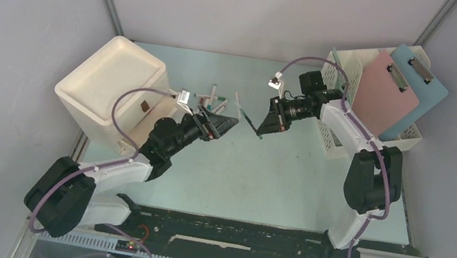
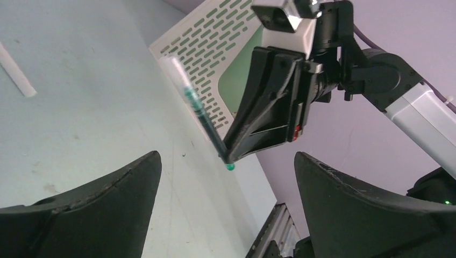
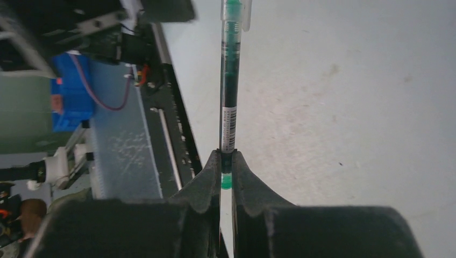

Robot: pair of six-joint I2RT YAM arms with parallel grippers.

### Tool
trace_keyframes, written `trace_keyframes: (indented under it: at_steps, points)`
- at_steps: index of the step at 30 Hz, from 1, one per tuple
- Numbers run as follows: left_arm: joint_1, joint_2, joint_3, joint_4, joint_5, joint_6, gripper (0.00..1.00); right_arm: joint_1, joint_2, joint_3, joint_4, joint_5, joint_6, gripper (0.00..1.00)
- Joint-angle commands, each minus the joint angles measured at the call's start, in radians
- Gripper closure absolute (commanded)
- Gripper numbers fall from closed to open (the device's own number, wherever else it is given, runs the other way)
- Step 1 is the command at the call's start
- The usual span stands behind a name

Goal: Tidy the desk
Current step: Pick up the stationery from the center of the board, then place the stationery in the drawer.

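The desk (image 1: 258,189) is a pale mint-green tabletop. My right gripper (image 1: 267,123) hangs above its middle, shut on the end of a green pen (image 1: 249,120). In the right wrist view the pen (image 3: 230,80) sticks straight out from the closed gripper (image 3: 227,161), its green end cap between the fingers. My left gripper (image 1: 216,126) is open, a short way left of the pen and facing it. Seen from the left wrist, the held pen (image 2: 196,107) and the right gripper (image 2: 269,102) lie ahead of my open left gripper (image 2: 227,156), which holds nothing.
Several loose pens (image 1: 213,99) lie at the back of the desk beside a white bin (image 1: 114,90). A white perforated file rack (image 1: 343,106) at the right holds a pink clipboard (image 1: 384,91) and a blue clipboard (image 1: 419,90). A black rail (image 1: 229,236) runs along the front.
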Motion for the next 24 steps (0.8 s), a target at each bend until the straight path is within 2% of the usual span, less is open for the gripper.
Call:
trace_keyframes:
  at_steps: [1, 6, 11, 13, 20, 24]
  points:
    - [-0.030, 0.058, 0.054, 0.138, 0.017, -0.066, 0.00, -0.011, -0.061, -0.005, 0.018, -0.189, 0.031, 1.00]
    - [-0.058, 0.124, 0.091, 0.185, 0.019, -0.093, 0.01, -0.005, -0.064, -0.006, 0.011, -0.263, 0.028, 1.00]
    - [-0.084, 0.166, 0.109, 0.216, 0.021, -0.108, 0.09, -0.003, -0.060, -0.007, 0.009, -0.292, 0.026, 1.00]
    - [-0.091, 0.180, 0.112, 0.228, 0.023, -0.116, 0.18, -0.005, -0.063, -0.006, 0.009, -0.299, 0.028, 1.00]
    - [-0.101, 0.238, 0.119, 0.292, 0.038, -0.153, 0.37, -0.003, -0.067, -0.007, 0.006, -0.315, 0.030, 1.00]
    - [-0.105, 0.257, 0.126, 0.303, 0.043, -0.161, 0.52, 0.000, -0.069, -0.008, 0.010, -0.314, 0.031, 1.00]
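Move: The green pen, held near its tip by the right hand, has its middle about 9 cm to the left hand's right, 4 cm ahead and roughly level. From the right hand, that middle is some 4 cm left, 4 cm forward and 2 cm up. On the table, about 15 cm below the left hand, the white pen lies 16 cm ahead and 5 cm right, and the marker pile 14 cm ahead and 9 cm left. Left hand reaches about 5 cm right towards the green pen, half closing; right keeps its pinch, raising it 4–5 cm. ##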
